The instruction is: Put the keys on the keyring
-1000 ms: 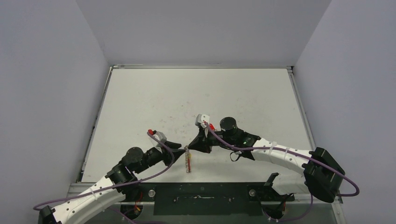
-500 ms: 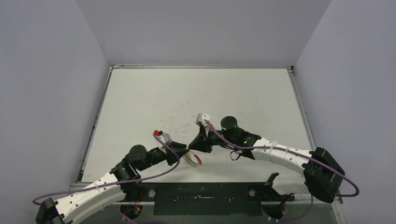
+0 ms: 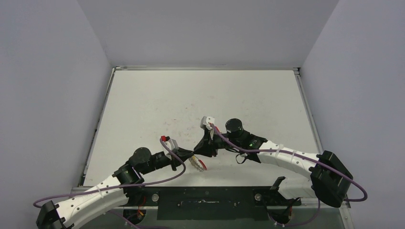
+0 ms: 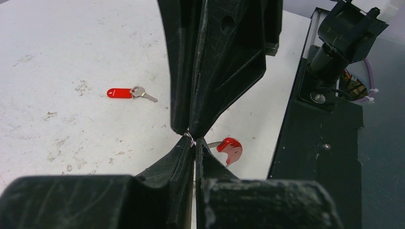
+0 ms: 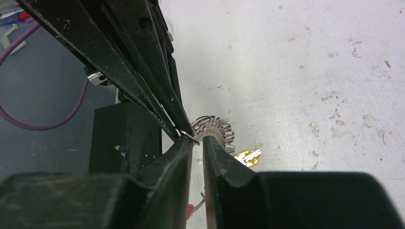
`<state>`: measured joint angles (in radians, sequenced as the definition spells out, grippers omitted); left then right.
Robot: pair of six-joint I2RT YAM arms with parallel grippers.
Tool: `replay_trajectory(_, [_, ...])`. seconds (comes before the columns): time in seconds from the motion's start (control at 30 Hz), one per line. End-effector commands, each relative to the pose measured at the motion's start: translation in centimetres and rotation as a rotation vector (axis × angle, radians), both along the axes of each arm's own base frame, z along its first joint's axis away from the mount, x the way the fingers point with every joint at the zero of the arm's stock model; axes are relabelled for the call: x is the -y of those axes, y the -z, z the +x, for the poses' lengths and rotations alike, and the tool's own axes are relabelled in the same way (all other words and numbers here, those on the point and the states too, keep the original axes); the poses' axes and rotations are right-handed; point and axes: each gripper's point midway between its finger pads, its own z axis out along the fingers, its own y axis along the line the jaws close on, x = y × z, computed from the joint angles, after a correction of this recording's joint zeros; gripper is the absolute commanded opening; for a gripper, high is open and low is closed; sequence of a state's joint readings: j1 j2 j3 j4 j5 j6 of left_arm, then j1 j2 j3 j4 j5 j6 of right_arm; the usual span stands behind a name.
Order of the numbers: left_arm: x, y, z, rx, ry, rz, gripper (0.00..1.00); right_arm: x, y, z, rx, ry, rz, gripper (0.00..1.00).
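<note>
The keyring (image 3: 197, 162), a coiled silver wire loop with a red sleeve (image 4: 230, 147), hangs well above the table near its front edge. My left gripper (image 4: 195, 140) is shut on a thin wire end of that loop. My right gripper (image 5: 198, 140) meets it tip to tip from the other side (image 3: 199, 150), its fingers a narrow gap apart, with the wire end lying across one fingertip. The coil (image 5: 215, 129) shows just past those tips. A yellow-headed key (image 5: 248, 156) lies by the coil; I cannot tell whether it is threaded. A red-headed key (image 4: 125, 92) lies loose on the table.
The black front rail (image 3: 205, 195) with the arm bases runs close in front of both grippers. A black mount (image 4: 334, 52) stands at the table edge. The white tabletop (image 3: 200, 100) is scuffed, and grey walls enclose it on three sides.
My left gripper has closed on the keyring's wire and shifted right. The ring has swung from edge-on to tilted flat. My right gripper's jaws have parted slightly.
</note>
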<state>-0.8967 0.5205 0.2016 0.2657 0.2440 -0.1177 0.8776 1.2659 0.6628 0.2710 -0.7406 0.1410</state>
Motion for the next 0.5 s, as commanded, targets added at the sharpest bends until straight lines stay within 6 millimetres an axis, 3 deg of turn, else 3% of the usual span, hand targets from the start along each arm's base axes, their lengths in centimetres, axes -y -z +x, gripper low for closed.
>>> replay_trajectory(0.0, [0.4,-3.5,-0.6,0.065,0.044,-0.017,0.0,-0.5,-3.9,0.8,0.093,-0.008,0.079,0.22])
replay_trajectory(0.17, [-0.1,-3.0,-0.7,0.016,0.044,0.1,0.0,0.5,-3.8,1.1,0.174,-0.016,0.035,0.4])
replay_trajectory(0.47, [-1.2,-2.8,-0.8,-0.05,0.073,0.357,0.0,1.7,-3.7,-0.2,0.363,-0.156,0.013,0.46])
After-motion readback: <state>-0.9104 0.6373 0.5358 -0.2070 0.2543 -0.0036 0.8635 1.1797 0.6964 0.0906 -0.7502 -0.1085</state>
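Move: The two sets of fingertips almost meet at a thin wire end of the keyring, which the left hand already pinches. The ring's middle hangs some 4 cm back and 5 cm below both hands, 2 cm to the left hand's right and 1 cm to the right hand's right. The yellow key hangs by it, about 2 cm back and 6 cm below either hand, level sideways. The red key lies on the table, roughly 18 cm ahead, 12 cm to the right and 15 cm below both. The right hand, its fingers already just parted, opens them to a little under half wide and draws off to the right by about 1.5 cm, rising slightly and rolling some 10 degrees so that its forward side lifts, leaving the wire end to the other hand. The left hand keeps its fingers shut on the wire and carries the keyring about 2 cm up, away from the right fingertips, while its own fingertips tip down by roughly 15 degrees. ##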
